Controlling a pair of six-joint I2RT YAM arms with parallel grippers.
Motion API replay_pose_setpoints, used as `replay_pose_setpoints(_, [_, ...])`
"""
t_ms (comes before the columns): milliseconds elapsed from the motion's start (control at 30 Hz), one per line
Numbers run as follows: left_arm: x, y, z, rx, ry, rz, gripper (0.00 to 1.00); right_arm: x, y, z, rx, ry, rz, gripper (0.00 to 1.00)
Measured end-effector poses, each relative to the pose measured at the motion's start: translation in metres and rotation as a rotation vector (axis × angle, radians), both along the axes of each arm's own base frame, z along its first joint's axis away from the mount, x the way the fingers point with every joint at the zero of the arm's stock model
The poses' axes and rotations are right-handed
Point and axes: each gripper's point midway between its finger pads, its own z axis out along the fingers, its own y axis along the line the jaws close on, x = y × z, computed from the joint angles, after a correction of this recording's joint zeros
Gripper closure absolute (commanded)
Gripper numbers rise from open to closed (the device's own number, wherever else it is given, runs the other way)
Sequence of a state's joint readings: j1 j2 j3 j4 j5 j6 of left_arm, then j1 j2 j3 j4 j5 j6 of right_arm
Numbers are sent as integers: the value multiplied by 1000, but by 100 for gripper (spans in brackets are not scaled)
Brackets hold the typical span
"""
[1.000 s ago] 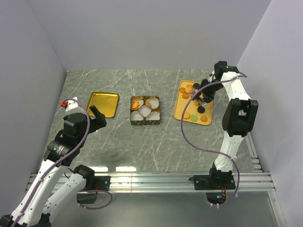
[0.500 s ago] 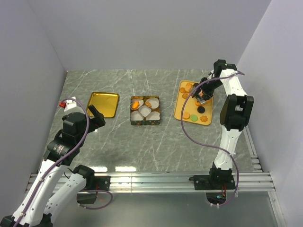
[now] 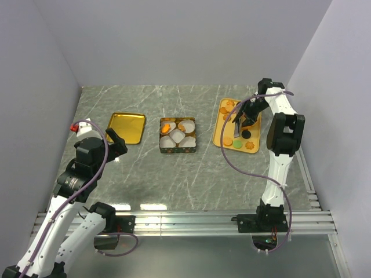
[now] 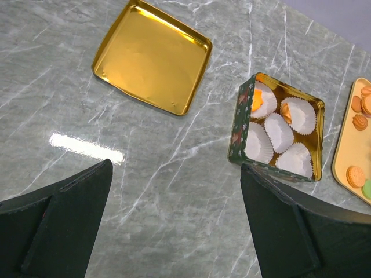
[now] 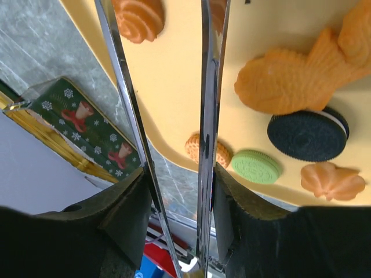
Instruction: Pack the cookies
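Note:
The cookies [image 3: 234, 141] lie on an orange tray [image 3: 221, 128] at the right. Close up I see a fish-shaped orange cookie [image 5: 284, 81], a dark brown one [image 5: 307, 136], a green one [image 5: 257, 166] and several other orange ones. My right gripper [image 3: 243, 120] hangs over the tray, shut on metal tongs [image 5: 210, 87]. The tongs' blades stand apart and their tips run out of the right wrist view. A green tin [image 3: 177, 135] with white paper cups holds two orange cookies [image 4: 258, 99]. My left gripper [image 4: 174, 165] is open and holds nothing, left of the tin.
A gold lid [image 3: 126, 127] lies upside down left of the tin. The tin's green side [image 5: 87, 127] shows beside the tray in the right wrist view. Grey walls close in the table on three sides.
My right gripper with the tongs has shifted slightly left over the tray. The left arm has drifted a little to the left.

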State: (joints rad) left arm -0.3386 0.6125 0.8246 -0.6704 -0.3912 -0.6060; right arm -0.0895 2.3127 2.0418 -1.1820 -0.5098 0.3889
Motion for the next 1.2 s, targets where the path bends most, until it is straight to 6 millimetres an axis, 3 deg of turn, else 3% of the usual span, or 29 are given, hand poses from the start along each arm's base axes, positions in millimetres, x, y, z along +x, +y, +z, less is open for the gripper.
replay_pose_setpoints(333, [0, 2, 0, -1, -1, 10, 2, 10, 8, 11, 23, -31, -7, 50])
replay_pose_setpoints(633, [-2, 3, 4, -6, -18, 10, 1, 2, 9, 20, 18, -36, 3, 50])
replay_pose_setpoints(867, [-4, 4, 7, -11, -33, 9, 1, -36, -4, 52, -98, -61, 24, 50])
replay_pose_setpoints(1033, [-5, 2, 9, -15, -42, 2, 1, -77, -15, 74, -197, -77, 20, 50])
replay_pose_setpoints(1200, [-7, -2, 12, -19, -54, -20, 1, -127, -27, 68, -283, -15, 16, 50])
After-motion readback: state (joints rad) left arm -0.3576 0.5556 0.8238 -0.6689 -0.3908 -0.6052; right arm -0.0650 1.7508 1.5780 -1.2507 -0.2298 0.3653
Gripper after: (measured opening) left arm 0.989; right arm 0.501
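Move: Right beneath the right hand, which holds the tongs, the orange fish cookie lies about 7 cm down and 1 cm back. The shell-shaped cookie by the tray's near right corner is some 11 cm back and 1 cm right; the black sandwich cookie is about 6 cm straight back, the green cookie 11 cm back and 4 cm left. From the left hand, the shell cookie lies about 9 cm ahead, 52 cm right and well below. Backing out of the cookies, the right hand first eases about 1 cm forward, left and up, then sweeps back towards the base, quickening, to end some 13 cm nearer, 7 cm higher and slightly right, above the near right part of the tray. The wrist rolls about 15 degrees so the fingers point more steeply down; they hold their gap and keep the tongs. ##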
